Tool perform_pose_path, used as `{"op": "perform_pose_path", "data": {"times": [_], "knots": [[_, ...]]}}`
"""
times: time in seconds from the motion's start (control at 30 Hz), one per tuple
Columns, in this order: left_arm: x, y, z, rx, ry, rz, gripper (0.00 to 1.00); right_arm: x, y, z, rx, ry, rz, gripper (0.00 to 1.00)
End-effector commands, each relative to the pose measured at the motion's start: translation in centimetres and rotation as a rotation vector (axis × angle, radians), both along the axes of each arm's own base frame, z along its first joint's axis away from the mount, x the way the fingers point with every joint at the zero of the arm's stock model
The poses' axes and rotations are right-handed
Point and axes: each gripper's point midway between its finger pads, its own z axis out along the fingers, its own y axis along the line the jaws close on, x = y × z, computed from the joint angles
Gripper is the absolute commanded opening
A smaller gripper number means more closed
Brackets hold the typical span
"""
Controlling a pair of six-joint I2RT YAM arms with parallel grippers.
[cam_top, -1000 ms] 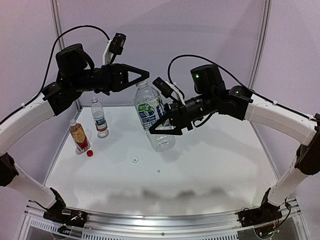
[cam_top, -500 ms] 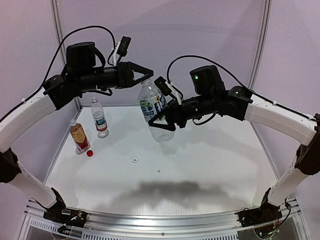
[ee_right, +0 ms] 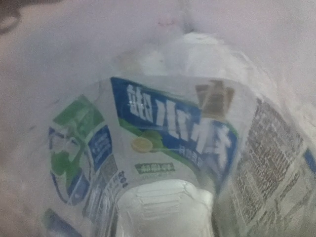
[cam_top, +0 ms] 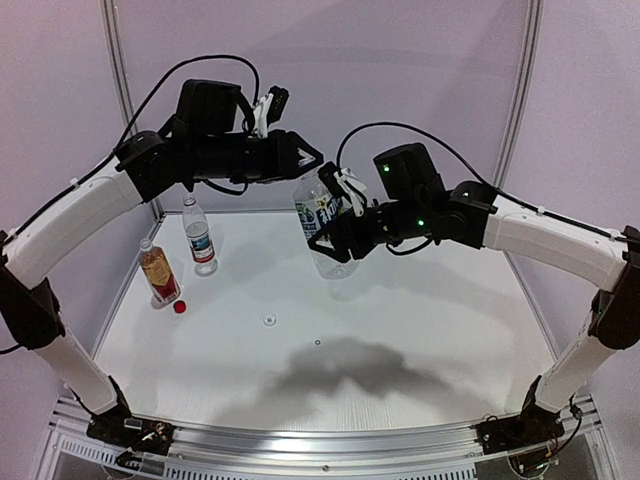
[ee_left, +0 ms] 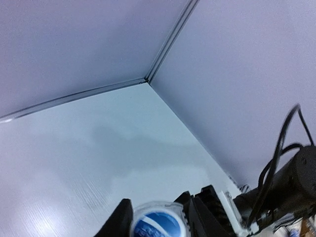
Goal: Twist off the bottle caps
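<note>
My right gripper [cam_top: 336, 240] is shut on the clear bottle with the green-blue label [cam_top: 318, 212] and holds it tilted in the air over the back of the table. That bottle [ee_right: 168, 133] fills the right wrist view and hides the fingers there. My left gripper [cam_top: 312, 160] is at the bottle's top. In the left wrist view its jaws [ee_left: 156, 205] press both sides of a whitish cap with a blue top [ee_left: 158, 224]. Whether this cap is still on the neck is hidden. A red cap [cam_top: 180, 307] and a whitish cap [cam_top: 268, 320] lie on the table.
At the left, a clear bottle with a blue-white-red label [cam_top: 200, 236] stands upright, and an amber bottle [cam_top: 160, 276] stands in front of it. The white table [cam_top: 420, 320] is walled at the back and sides.
Both arms have shifted right. The held bottle has risen and moved right with the right gripper, and the left gripper has followed its top.
</note>
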Motion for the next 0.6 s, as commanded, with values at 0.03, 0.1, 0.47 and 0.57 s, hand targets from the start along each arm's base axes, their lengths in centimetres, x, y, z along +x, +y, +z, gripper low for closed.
{"op": "perform_pose_path", "data": {"times": [0.03, 0.1, 0.47, 0.57], "knots": [[-3.6, 0.1, 2.3, -0.038, -0.088, -0.115, 0.58, 1.5, -1.3, -0.6, -0.008, 0.0, -0.095, 0.62], [-4.2, 0.7, 4.1, -0.066, -0.138, -0.137, 0.66, 1.4, -1.4, -0.6, -0.013, -0.006, -0.095, 0.62], [-5.2, 6.5, 7.3, -0.156, -0.228, -0.224, 0.76, 0.4, -1.7, 1.7, 0.013, -0.058, -0.038, 0.62], [-6.9, 6.8, 8.1, -0.226, -0.283, -0.36, 0.76, -1.1, -1.0, 2.8, 0.066, -0.043, 0.046, 0.63]]}}
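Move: The held bottle's cap is between the left fingertips, practically at the hand point; its body is centred roughly 5 cm right, 2 cm back and 11 cm below. On the table about 40 cm below, a loose white cap lies some 5 cm back and 13 cm left. From the right hand, gripping the body, the held bottle's cap is roughly 3 cm ahead, 5 cm left and 11 cm up. Left fingers open, free the cap and withdraw about 8 cm left and up, while right keeps the bottle. ##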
